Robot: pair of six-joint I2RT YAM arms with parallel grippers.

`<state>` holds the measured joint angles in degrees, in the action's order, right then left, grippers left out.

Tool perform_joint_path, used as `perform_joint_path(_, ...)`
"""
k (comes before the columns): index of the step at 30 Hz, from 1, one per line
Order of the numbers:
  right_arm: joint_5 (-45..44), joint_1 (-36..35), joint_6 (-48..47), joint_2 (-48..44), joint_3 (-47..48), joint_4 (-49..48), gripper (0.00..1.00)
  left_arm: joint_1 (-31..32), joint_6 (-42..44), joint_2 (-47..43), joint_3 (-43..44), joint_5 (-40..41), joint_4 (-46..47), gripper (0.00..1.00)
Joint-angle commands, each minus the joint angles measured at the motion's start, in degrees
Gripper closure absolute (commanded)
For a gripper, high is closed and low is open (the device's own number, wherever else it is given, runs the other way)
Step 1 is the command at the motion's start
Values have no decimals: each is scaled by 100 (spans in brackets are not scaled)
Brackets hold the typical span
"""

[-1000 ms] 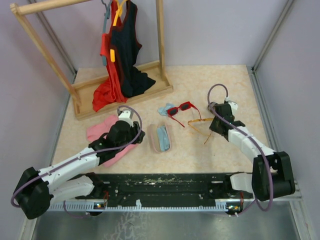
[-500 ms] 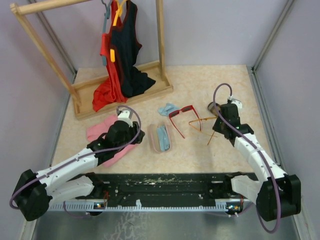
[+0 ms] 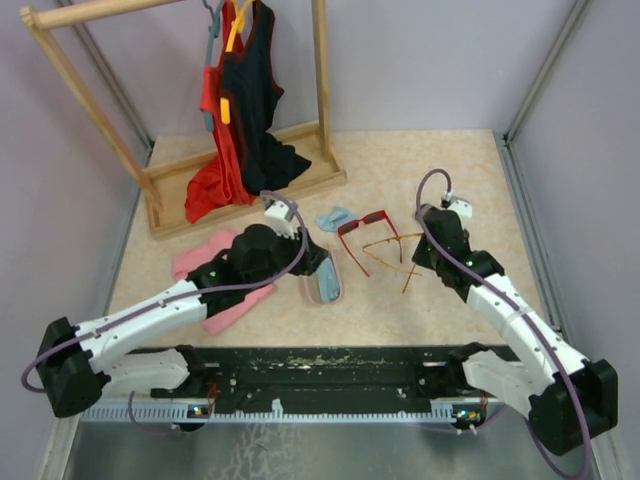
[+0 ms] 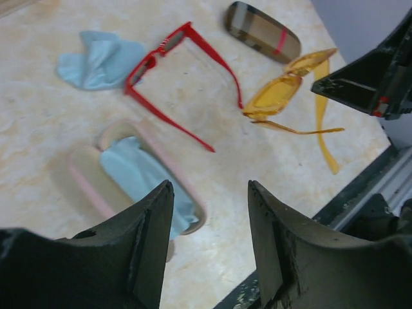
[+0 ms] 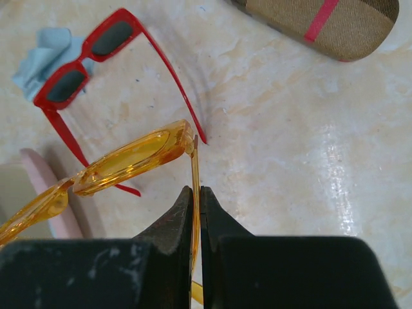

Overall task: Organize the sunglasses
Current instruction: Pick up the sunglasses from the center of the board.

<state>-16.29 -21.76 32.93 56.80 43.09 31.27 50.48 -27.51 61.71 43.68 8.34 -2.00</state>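
Observation:
The red sunglasses [image 3: 362,228] lie unfolded on the table, also in the left wrist view [image 4: 168,76] and the right wrist view [image 5: 90,67]. Just right of them the orange-yellow sunglasses [image 3: 385,248] are held by one temple arm, with my right gripper [image 5: 196,190] shut on that thin arm; their front [image 5: 132,158] hangs left of the fingers. My left gripper [image 4: 210,185] hovers open above the near end of the open pink case [image 4: 151,174], with nothing between its fingers. In the top view it [image 3: 322,265] covers part of that case [image 3: 324,290].
A light blue cloth [image 4: 138,177] lies inside the pink case; another [image 3: 335,215] sits behind the red pair. A brown red-striped case [image 5: 322,22] lies shut beyond the right gripper. A pink garment [image 3: 200,262] lies left, a wooden clothes rack [image 3: 240,185] at the back left.
My left arm has swung right, from over the pink garment to over the pink case. The right gripper has shifted slightly left with the orange-yellow sunglasses. The red pair has turned a little.

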Motion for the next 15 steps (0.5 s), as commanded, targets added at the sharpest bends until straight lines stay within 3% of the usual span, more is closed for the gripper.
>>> perform_joint_path(1, -432, -138, 1015, -438, 31, -451, 100, 635, -469, 674, 589, 732, 519, 41)
perform_joint_path(10, -279, -157, 1321, -671, 7, -481, 100, 1116, -920, 2037, 1374, 652, 1514, 19)
perform_joint_path(15, -176, -162, 1322, -768, -76, -533, 100, 1226, -967, 2653, 1774, 740, 1665, 13)
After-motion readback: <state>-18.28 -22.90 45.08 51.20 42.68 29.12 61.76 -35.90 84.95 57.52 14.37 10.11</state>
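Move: My right hand already holds the yellow sunglasses by one temple; their middle is about 4 cm to its left and 2 cm ahead, with the striped case about 10 cm ahead of that hand and 8 cm to its right. From my left hand, the yellow sunglasses are some 14 cm right, 3 cm ahead and 6 cm below. The red sunglasses lie about 9 cm ahead of it and 9 cm right, the pink case 2 cm left and level, both some 15 cm lower. I sweep my left hand about 12 cm to the right, nearly level, away from over the pink case and towards the free side of the yellow sunglasses, spreading its half-open fingers wide as it goes. Meanwhile my right hand keeps its pinch on the temple, lifts about 3 cm and then holds there, its wrist rolling left side up and tipping up by some 15 degrees in all. ##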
